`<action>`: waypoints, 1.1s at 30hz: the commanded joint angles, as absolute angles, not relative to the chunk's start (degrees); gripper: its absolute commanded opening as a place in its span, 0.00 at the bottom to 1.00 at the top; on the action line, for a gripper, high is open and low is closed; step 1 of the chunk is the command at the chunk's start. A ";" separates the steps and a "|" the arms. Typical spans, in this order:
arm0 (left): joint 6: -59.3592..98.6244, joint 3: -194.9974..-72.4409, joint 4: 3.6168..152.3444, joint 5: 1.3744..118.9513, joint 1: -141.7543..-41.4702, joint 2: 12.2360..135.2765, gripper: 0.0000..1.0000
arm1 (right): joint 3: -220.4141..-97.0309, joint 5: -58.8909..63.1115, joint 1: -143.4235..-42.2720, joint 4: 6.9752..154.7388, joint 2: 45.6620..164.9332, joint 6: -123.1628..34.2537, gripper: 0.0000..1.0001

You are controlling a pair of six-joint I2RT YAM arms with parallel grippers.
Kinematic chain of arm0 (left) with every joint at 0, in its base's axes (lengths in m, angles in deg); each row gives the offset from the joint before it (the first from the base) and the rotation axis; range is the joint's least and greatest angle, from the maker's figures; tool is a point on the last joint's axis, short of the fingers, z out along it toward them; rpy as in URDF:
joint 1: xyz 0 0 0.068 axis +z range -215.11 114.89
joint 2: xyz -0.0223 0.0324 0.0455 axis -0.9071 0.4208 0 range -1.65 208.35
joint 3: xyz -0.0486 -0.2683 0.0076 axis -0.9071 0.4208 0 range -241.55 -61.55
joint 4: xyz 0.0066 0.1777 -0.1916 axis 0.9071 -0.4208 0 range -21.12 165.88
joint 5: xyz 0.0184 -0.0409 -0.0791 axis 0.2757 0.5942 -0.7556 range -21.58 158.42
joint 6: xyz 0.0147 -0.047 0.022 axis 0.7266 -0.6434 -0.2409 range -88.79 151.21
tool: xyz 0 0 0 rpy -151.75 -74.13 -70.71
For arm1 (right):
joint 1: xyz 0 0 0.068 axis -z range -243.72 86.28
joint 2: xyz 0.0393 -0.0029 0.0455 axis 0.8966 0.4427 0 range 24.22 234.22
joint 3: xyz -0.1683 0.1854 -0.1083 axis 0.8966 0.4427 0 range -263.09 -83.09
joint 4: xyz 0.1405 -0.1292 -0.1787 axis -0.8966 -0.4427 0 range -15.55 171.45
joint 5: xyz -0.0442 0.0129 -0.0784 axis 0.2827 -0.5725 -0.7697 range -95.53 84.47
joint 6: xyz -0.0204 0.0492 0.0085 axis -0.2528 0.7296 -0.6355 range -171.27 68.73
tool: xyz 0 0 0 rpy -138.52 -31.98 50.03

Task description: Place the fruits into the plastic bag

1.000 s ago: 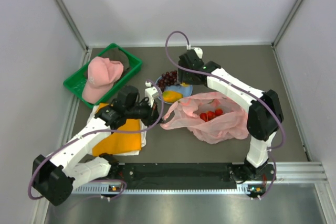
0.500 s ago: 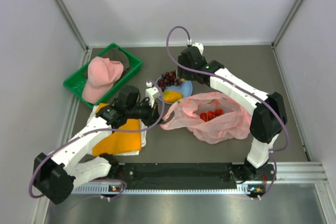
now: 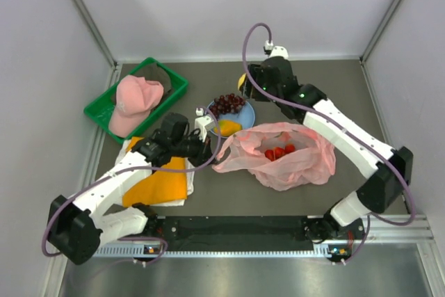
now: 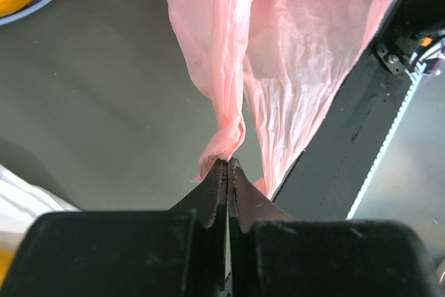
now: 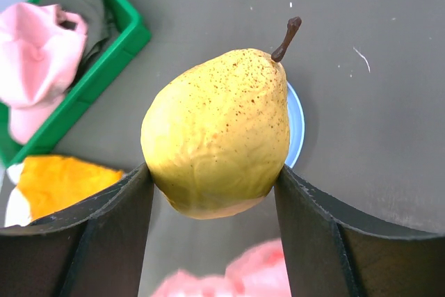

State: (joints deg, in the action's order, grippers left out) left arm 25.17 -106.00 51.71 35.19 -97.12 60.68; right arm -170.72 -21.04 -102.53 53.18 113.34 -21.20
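Note:
The pink plastic bag (image 3: 292,165) lies crumpled right of centre, with red fruits (image 3: 279,151) inside its open mouth. My left gripper (image 4: 228,163) is shut on a twisted bit of the bag's (image 4: 278,46) left edge. My right gripper (image 5: 214,172) is raised over the back of the table and is shut on a speckled yellow pear (image 5: 219,133) with a brown stem. In the top view the pear (image 3: 241,81) shows only as a yellow sliver beside that gripper. Dark grapes (image 3: 224,103) and an orange-yellow mango (image 3: 227,127) lie on the light blue plate (image 3: 249,113).
A green crate (image 3: 104,106) at the back left holds a pink cap (image 3: 134,99). A folded orange cloth (image 3: 160,182) lies under my left arm. The black base rail (image 3: 236,226) runs along the near edge. Grey walls close in the table.
My right gripper has risen from the plate with the pear in it. The left gripper and the bag have stayed put.

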 commanded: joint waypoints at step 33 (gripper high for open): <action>26.46 -117.10 51.53 37.57 -97.02 66.39 0.00 | -138.10 -24.93 -106.08 41.38 83.62 -10.31 0.57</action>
State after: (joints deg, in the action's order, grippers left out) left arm 24.78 -117.36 50.07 38.86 -97.12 69.72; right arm -136.43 -16.49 -105.57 44.04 81.32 -11.92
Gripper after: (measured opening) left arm 0.010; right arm 0.640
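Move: The right hand, holding the yellow pear, has the bag's open mouth with its red fruits about 15 cm back, 11 cm to its right and 15 cm below. The blue plate is 1 cm ahead and 5 cm left of this hand, 15 cm down; on it the mango lies about 4 cm back and 7 cm left of the hand. From the left hand, pinching the bag's edge, the red fruits are some 4 cm ahead, 23 cm right and 4 cm lower. Keeping its grip on the pear, the right hand swings back about 15 cm and 8 cm to its right, away from the plate towards the bag's mouth, rising slightly and then sinking some 10 cm over the red fruits as its fingers tip further down. The left hand still pinches the bag's edge and, after a small dip, draws it roughly 4 cm forward and up. ##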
